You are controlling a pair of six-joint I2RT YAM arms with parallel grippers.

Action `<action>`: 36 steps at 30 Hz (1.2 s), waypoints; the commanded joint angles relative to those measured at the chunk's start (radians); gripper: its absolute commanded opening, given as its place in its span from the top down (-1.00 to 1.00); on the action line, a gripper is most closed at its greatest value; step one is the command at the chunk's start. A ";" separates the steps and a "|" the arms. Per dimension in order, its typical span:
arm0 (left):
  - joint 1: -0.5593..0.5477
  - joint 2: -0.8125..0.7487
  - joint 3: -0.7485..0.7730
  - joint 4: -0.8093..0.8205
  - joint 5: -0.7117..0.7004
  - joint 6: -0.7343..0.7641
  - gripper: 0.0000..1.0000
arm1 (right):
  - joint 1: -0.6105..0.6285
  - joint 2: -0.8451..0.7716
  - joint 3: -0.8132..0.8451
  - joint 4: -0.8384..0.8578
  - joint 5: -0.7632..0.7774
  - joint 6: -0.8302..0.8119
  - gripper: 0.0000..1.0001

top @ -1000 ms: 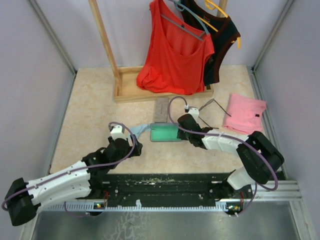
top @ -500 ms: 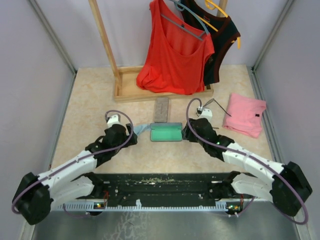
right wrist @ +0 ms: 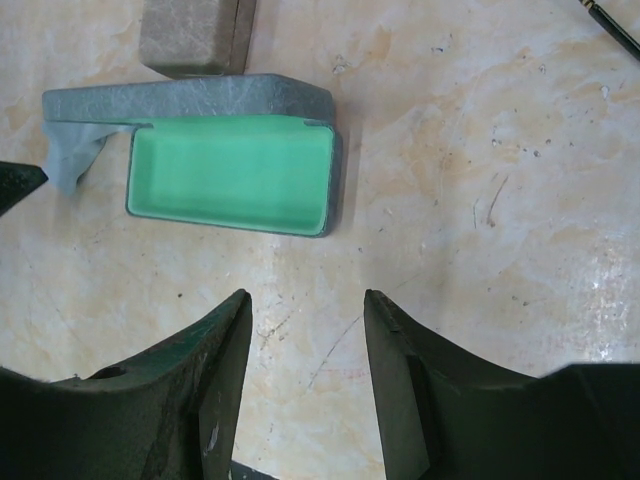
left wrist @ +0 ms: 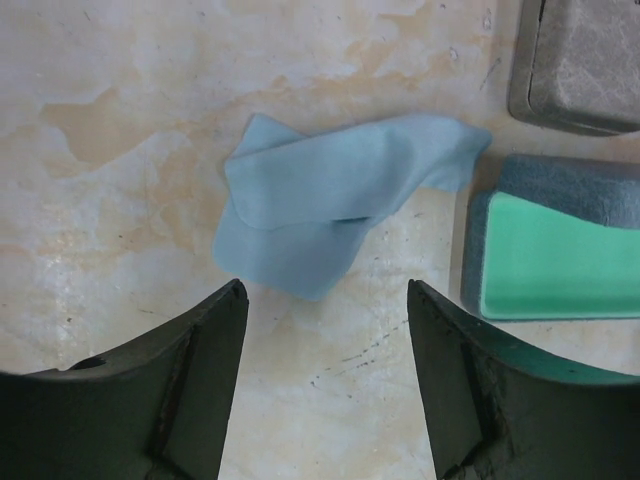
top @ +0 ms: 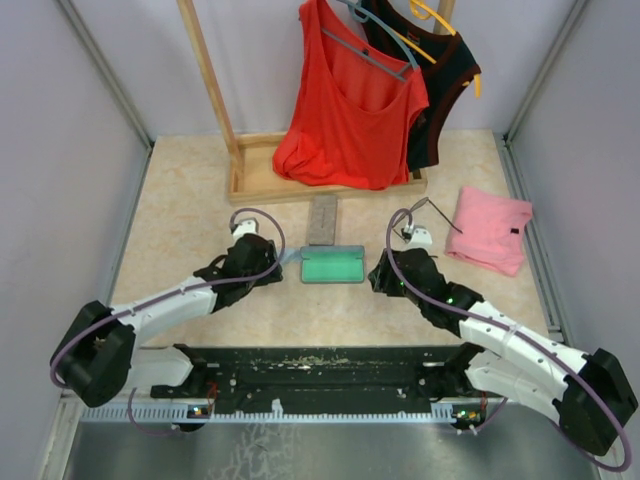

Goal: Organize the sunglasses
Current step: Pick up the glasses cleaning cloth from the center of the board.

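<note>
One pair of sunglasses (top: pixel 437 212) lies as thin dark wire on the table beside the pink cloth; one of its slim arms (right wrist: pixel 614 24) crosses the top right corner of the right wrist view. The other pair is out of view. A grey case (top: pixel 332 266) lies open with an empty green lining (right wrist: pixel 232 172). My left gripper (top: pixel 268 264) is open and empty (left wrist: pixel 325 295), just short of a light blue cloth (left wrist: pixel 330 200). My right gripper (top: pixel 383 277) is open and empty (right wrist: pixel 305 298), near the open case's right end.
A closed grey case (top: pixel 322 218) lies behind the open one. A folded pink cloth (top: pixel 489 228) lies at the right. A wooden rack base (top: pixel 252 182) with red and black tops hanging over it stands at the back.
My left gripper has moved forward, up to the blue cloth. My right arm has swung out and its gripper has drawn back from the open case's right end.
</note>
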 commanded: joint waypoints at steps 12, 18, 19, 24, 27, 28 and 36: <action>0.110 0.133 0.053 0.101 -0.017 0.051 -0.31 | -0.009 0.003 -0.007 0.041 -0.047 -0.031 0.02; 0.132 0.186 0.059 0.132 0.008 0.075 -0.30 | -0.009 0.003 -0.010 0.041 -0.053 -0.032 0.02; 0.133 0.189 0.059 0.136 0.011 0.076 -0.29 | -0.009 0.001 -0.009 0.038 -0.054 -0.031 0.02; 0.136 0.205 0.047 0.171 0.024 0.089 -0.18 | -0.009 -0.004 -0.008 0.031 -0.054 -0.031 0.02; 0.138 0.223 0.048 0.184 0.027 0.097 -0.11 | -0.009 -0.006 -0.006 0.025 -0.056 -0.032 0.02; 0.140 0.229 0.047 0.187 0.025 0.098 -0.09 | -0.009 -0.007 -0.006 0.022 -0.057 -0.032 0.02; 0.153 0.271 0.041 0.232 0.024 0.126 0.19 | -0.009 -0.025 -0.006 0.003 -0.056 -0.031 0.02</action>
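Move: The cleaning cloth lies just in front of the left gripper, its middle about 4 cm ahead, 1 cm right and 4 cm below. The open green-lined case stands some 14 cm to the right and 3 cm ahead of that gripper; the closed grey case lies about 14 cm ahead and 12 cm right. From the right gripper the cloth is roughly 23 cm left, 7 cm ahead and 9 cm down. Bring the left gripper about 5 cm forward over the cloth, swinging some 2.5 cm left in the first half while sinking 3 cm to the cloth's far-left part. Then keep creeping forward, low and level, and narrow the fingers from roughly three-quarters to under half open around its folded edge, without shutting them. ##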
